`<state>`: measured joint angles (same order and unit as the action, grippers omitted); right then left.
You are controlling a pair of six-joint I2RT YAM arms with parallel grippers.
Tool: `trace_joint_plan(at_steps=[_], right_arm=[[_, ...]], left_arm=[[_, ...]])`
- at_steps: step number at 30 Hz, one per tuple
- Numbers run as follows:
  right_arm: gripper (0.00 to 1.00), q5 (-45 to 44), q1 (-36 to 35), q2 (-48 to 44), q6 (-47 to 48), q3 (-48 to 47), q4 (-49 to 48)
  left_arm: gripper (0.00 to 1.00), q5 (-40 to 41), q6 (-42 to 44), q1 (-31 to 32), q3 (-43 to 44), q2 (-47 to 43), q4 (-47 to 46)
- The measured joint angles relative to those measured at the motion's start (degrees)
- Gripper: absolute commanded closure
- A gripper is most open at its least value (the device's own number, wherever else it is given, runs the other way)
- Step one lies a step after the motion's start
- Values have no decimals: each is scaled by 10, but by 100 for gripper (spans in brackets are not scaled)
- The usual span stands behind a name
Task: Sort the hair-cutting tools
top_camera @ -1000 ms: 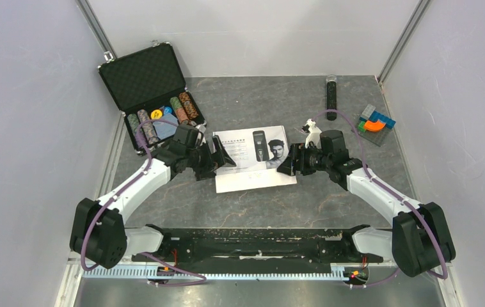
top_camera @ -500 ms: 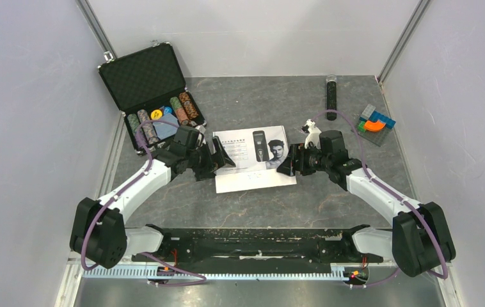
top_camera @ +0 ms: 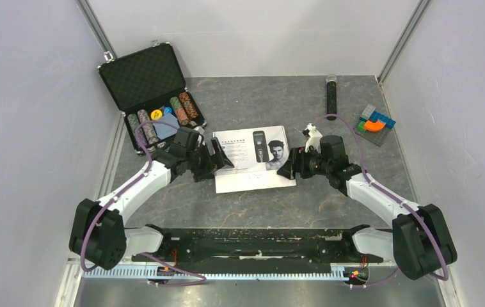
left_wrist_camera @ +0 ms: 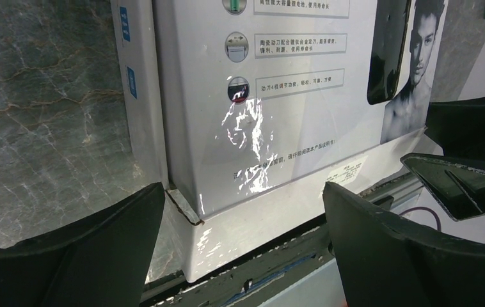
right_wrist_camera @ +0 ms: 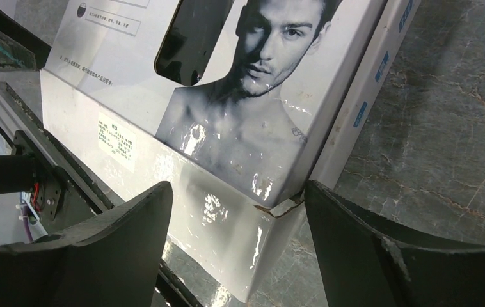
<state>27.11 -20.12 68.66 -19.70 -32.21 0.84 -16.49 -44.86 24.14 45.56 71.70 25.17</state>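
No hair-cutting tools show; only a clipper printed on a flat white box (top_camera: 253, 160) lying mid-table, with a man's portrait beside it. My left gripper (top_camera: 222, 155) stands open at the box's left end. In the left wrist view its jaws (left_wrist_camera: 243, 192) straddle the box's (left_wrist_camera: 278, 96) near corner, where the flap is torn. My right gripper (top_camera: 286, 165) stands open at the box's right end. In the right wrist view its jaws (right_wrist_camera: 237, 188) straddle the other near corner of the box (right_wrist_camera: 227, 147). Neither gripper holds anything.
An open black case (top_camera: 143, 77) with stacks of colourful chips (top_camera: 163, 115) stands at the back left. A thin black stick with a clear tip (top_camera: 331, 97) lies at the back right, beside a colourful block puzzle (top_camera: 375, 124). A small white piece is part of my right wrist.
My right gripper has barely moved at the box's right end. The left gripper has barely shifted, and the box stays put.
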Motion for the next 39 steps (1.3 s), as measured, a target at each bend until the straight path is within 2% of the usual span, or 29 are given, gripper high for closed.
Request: trace_joint_plan(at_steps=[10,20,28,39], right_arm=[[19,-26,0,-13,20,17,16],[19,-40,0,-73,38,62,31],[19,-53,0,-69,43,90,23],[20,-96,0,-42,42,129,-36]], left_arm=[[0,21,19,0,-3,-28,9],[0,25,27,0,-45,-32,10],[0,39,27,0,-70,-32,8],[0,75,26,1,-104,-30,-6]])
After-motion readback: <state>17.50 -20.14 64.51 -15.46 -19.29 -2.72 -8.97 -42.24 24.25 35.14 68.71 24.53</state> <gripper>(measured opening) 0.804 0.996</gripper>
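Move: Just outward and back of each hand is an end of the clipper box's front flap: its left end some 3 cm left, 4 cm back and 7 cm below the left hand; its right end roughly 3 cm right, 2 cm back and 6 cm below the right. The box's middle is about 7 cm right and 5 cm ahead of the left hand. The chip case sits about 18 cm left and 14 cm ahead of that hand, the microphone about 15 cm right and 22 cm ahead of the right one. Spreading apart with fingers kept open, both hands sink about 6 cm towards the front flap's two ends while moving some 4 cm outward, the left to its left and the right to its right, and 3 cm back; the left first lifts barely a centimetre. Each wrist tilts about 10 degrees so the fingers point more steeply down, ending beside the flap's ends; contact can't be made out. ##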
